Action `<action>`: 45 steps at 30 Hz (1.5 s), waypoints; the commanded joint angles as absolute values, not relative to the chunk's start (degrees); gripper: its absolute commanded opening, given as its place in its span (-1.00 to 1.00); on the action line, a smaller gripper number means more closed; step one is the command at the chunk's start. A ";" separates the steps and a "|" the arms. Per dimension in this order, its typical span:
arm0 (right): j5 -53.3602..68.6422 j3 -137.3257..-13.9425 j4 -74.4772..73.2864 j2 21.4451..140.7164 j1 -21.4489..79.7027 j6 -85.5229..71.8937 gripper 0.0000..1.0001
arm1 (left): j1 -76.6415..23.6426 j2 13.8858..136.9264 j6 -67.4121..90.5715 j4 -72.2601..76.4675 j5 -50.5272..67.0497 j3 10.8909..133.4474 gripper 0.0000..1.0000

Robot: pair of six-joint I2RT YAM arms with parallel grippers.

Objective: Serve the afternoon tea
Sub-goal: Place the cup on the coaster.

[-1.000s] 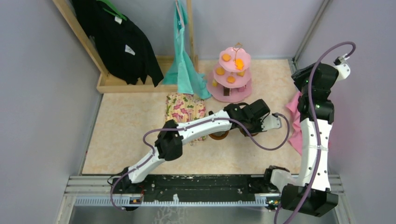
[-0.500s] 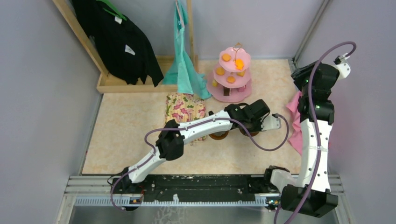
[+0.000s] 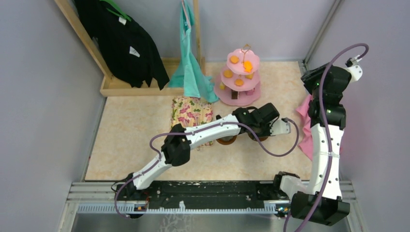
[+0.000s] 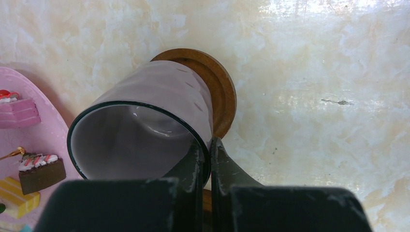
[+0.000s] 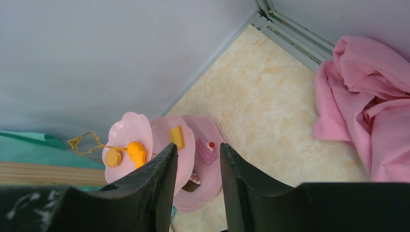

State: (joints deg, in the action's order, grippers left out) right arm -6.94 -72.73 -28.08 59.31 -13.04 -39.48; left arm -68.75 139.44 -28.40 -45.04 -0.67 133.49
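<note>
In the left wrist view, my left gripper (image 4: 205, 145) is shut on the rim of the mauve-grey mug (image 4: 159, 96), one finger inside and one outside. The mug leans over a round brown saucer (image 4: 220, 92). The pink three-tier stand (image 3: 240, 77) with its gold loop stands at the back, bearing orange snacks (image 3: 247, 65). Its bottom tier (image 4: 46, 140) holds a brown cake (image 4: 42, 175) and a pink cake (image 4: 19, 111). From above, my left gripper (image 3: 261, 128) is in front of the stand, near a second saucer (image 3: 226, 140). My right gripper (image 5: 198, 150) is open and empty, raised at the back right. The cream mug is out of view.
A crumpled pink cloth (image 3: 304, 130) lies by the right wall, also in the right wrist view (image 5: 372, 96). A floral cloth (image 3: 191, 113) lies under my left arm. A wooden rack (image 3: 140, 87) at the back left holds a black garment (image 3: 123, 43) and a teal one (image 3: 191, 63).
</note>
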 commanded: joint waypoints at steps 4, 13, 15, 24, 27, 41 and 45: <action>-7.81 -72.25 -24.88 57.78 -13.54 -39.16 -0.24 | -68.99 138.06 -30.33 -43.96 -0.32 135.34 -1.00; -8.06 -71.73 -24.17 58.18 -13.53 -39.11 -0.24 | -68.97 138.25 -30.32 -44.12 -0.42 135.01 -1.00; -8.38 -71.63 -23.94 58.22 -13.51 -39.03 -0.24 | -68.99 138.42 -30.35 -44.12 -0.57 134.82 -1.00; -8.00 -70.51 -22.96 58.80 -13.56 -38.96 -0.23 | -68.94 138.84 -30.43 -44.11 -1.01 134.73 -0.83; -8.06 -70.40 -22.85 58.74 -13.48 -38.94 -0.23 | -68.99 138.82 -30.31 -44.08 -1.18 134.57 -0.68; -7.90 -70.05 -22.68 58.80 -13.53 -38.92 -0.24 | -69.04 139.13 -30.04 -43.62 -1.51 134.56 -0.15; -7.91 -70.05 -22.65 58.77 -13.51 -38.85 -0.24 | -69.04 139.29 -29.97 -43.34 -1.54 134.64 -0.13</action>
State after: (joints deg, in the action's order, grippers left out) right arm -7.66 -69.73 -25.76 59.31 -13.04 -39.44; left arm -68.79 139.44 -29.47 -44.69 -1.54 133.49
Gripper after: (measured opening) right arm 0.383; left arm 0.442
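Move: My left hand pinches the cup's near wall by the rim, the cup's middle about 4 cm ahead, 1 cm right and 4 cm below. The coaster's middle is some 4 cm ahead, 1 cm right and 8 cm below. From the coaster, the white cup stands about 14 cm left and 2 cm nearer, the cake stand about 17 cm farther out and 9 cm left. From my right hand the coaster lies about 19 cm left, 7 cm back and 34 cm below. I keep my left hand almost in place over the coaster, easing it barely half a centimetre left and down with the rim still pinched. Then I open the fingers from nearly shut to a bit under half wide, one inside the cup and one outside, letting go of the wall as the hand drifts back that half centimetre. My empty right hand sinks about 1.5 cm, well clear. ##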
